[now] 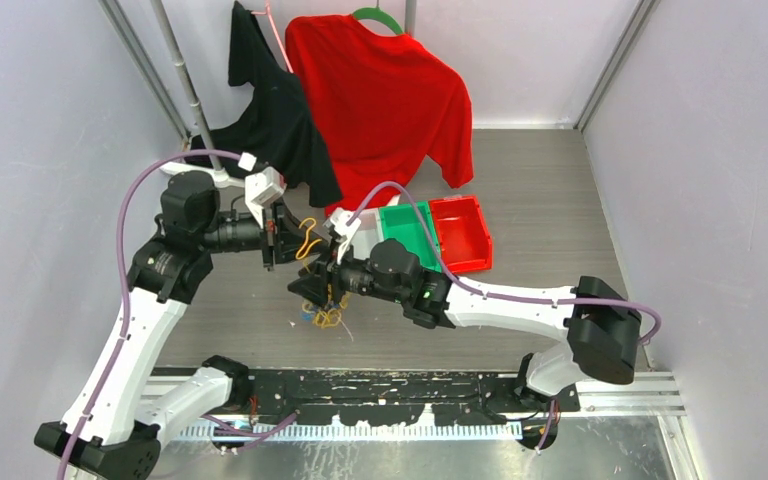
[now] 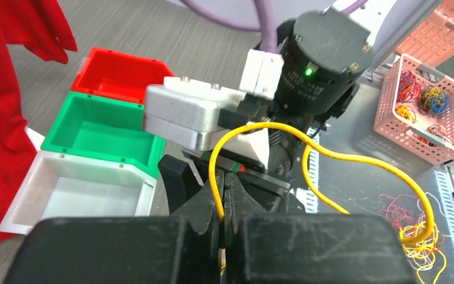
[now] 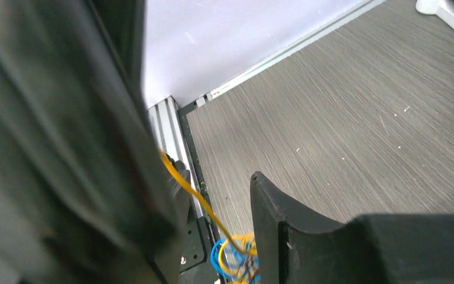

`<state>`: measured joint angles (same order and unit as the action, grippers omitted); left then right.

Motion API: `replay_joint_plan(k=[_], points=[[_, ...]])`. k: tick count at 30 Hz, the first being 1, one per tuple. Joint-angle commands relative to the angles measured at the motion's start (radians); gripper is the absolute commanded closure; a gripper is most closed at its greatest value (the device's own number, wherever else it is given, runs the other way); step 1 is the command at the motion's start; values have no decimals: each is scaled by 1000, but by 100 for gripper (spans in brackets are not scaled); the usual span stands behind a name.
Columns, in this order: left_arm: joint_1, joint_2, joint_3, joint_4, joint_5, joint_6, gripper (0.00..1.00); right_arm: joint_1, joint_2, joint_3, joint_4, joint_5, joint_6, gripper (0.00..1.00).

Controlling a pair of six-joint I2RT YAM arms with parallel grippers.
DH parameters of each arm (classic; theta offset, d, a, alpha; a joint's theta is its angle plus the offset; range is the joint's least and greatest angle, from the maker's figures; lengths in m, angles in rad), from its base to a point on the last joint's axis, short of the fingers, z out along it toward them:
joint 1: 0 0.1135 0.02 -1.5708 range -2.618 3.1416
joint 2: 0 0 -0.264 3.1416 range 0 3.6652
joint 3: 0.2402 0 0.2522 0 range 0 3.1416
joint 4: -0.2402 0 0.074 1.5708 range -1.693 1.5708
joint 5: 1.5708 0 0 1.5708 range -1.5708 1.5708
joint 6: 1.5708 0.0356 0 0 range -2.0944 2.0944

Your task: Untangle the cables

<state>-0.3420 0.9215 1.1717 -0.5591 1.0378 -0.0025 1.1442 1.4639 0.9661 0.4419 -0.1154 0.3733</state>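
Observation:
The cables form a small tangle [image 1: 327,316] of yellow, blue and dark strands hanging above the grey table, in front of both grippers. One yellow cable [image 2: 325,155] rises from the tangle [image 2: 418,235] in a loop. My left gripper [image 2: 229,204] is shut on that cable's upper end, held above the table [image 1: 283,240]. My right gripper [image 1: 313,290] hangs just over the tangle. In the right wrist view its jaws stand apart [image 3: 216,198], with the yellow cable [image 3: 194,194] slanting through the gap and touching neither finger. Blue and yellow loops [image 3: 236,260] hang below it.
A red bin [image 1: 465,232] and a green bin [image 1: 410,235] sit behind the right arm, with a white bin [image 2: 83,189] beside them. A red shirt [image 1: 380,100] and a black garment [image 1: 270,120] hang at the back. A pink basket [image 2: 428,109] holds cable bundles.

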Motion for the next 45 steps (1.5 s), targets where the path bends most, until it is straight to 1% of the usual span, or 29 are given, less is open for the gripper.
replay_joint_plan(k=[1,7,11,15,19,21,23,26,29,31,35,38,42,45], points=[[-12,-22,97,64,82,-83,100,-11,23,-73,126,106,58,54],[-12,-16,171,131,79,-150,100,-11,52,-170,204,167,84,54],[-11,-11,210,160,60,-163,100,-11,64,-233,283,206,103,43],[-12,-7,236,201,32,-171,100,-11,75,-262,301,236,106,39],[-12,17,287,207,22,-172,100,-8,89,-271,329,243,108,32],[-12,25,300,206,24,-167,100,-2,68,-277,328,248,96,27],[-12,27,305,204,22,-158,100,0,9,-296,312,254,77,21],[-12,26,305,196,23,-138,100,1,-90,-335,261,286,43,17],[-13,27,308,184,19,-118,100,0,-208,-363,156,329,3,17],[-12,30,308,184,19,-116,100,0,-277,-376,114,338,-14,17],[-13,43,308,194,19,-119,100,2,-342,-358,91,274,-18,17],[-12,57,323,199,16,-119,100,25,-315,-300,99,234,-32,17],[-12,82,365,196,13,-119,100,62,-212,-198,101,213,-79,17],[-12,103,404,193,15,-122,100,64,-114,-131,109,264,-98,19]])
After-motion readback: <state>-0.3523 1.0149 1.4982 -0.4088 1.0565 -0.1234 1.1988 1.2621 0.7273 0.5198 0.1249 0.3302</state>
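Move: The tangle hangs beneath both hands on the yellow strand pinched in the left fingers: from the left hand about 27 cm down and 3 cm left. From the half-open right hand it is roughly 18 cm down, 3 cm right and 1 cm back. The white bin stands some 20 cm ahead of the left hand, 3 cm right and 33 cm down; the green bin is about 12 cm right of the white one and 2 cm farther out. The yellow strand stays pinched in the shut left fingers and is raised about 12 cm, that hand tipping its fingertips up some 10 degrees and rolling a little. Meanwhile the right hand drops about 12 cm beside the strand, opening wide and drifting right and slightly forward, then swings farther right while climbing nearly to its starting height, and finally comes back left a few centimetres. ##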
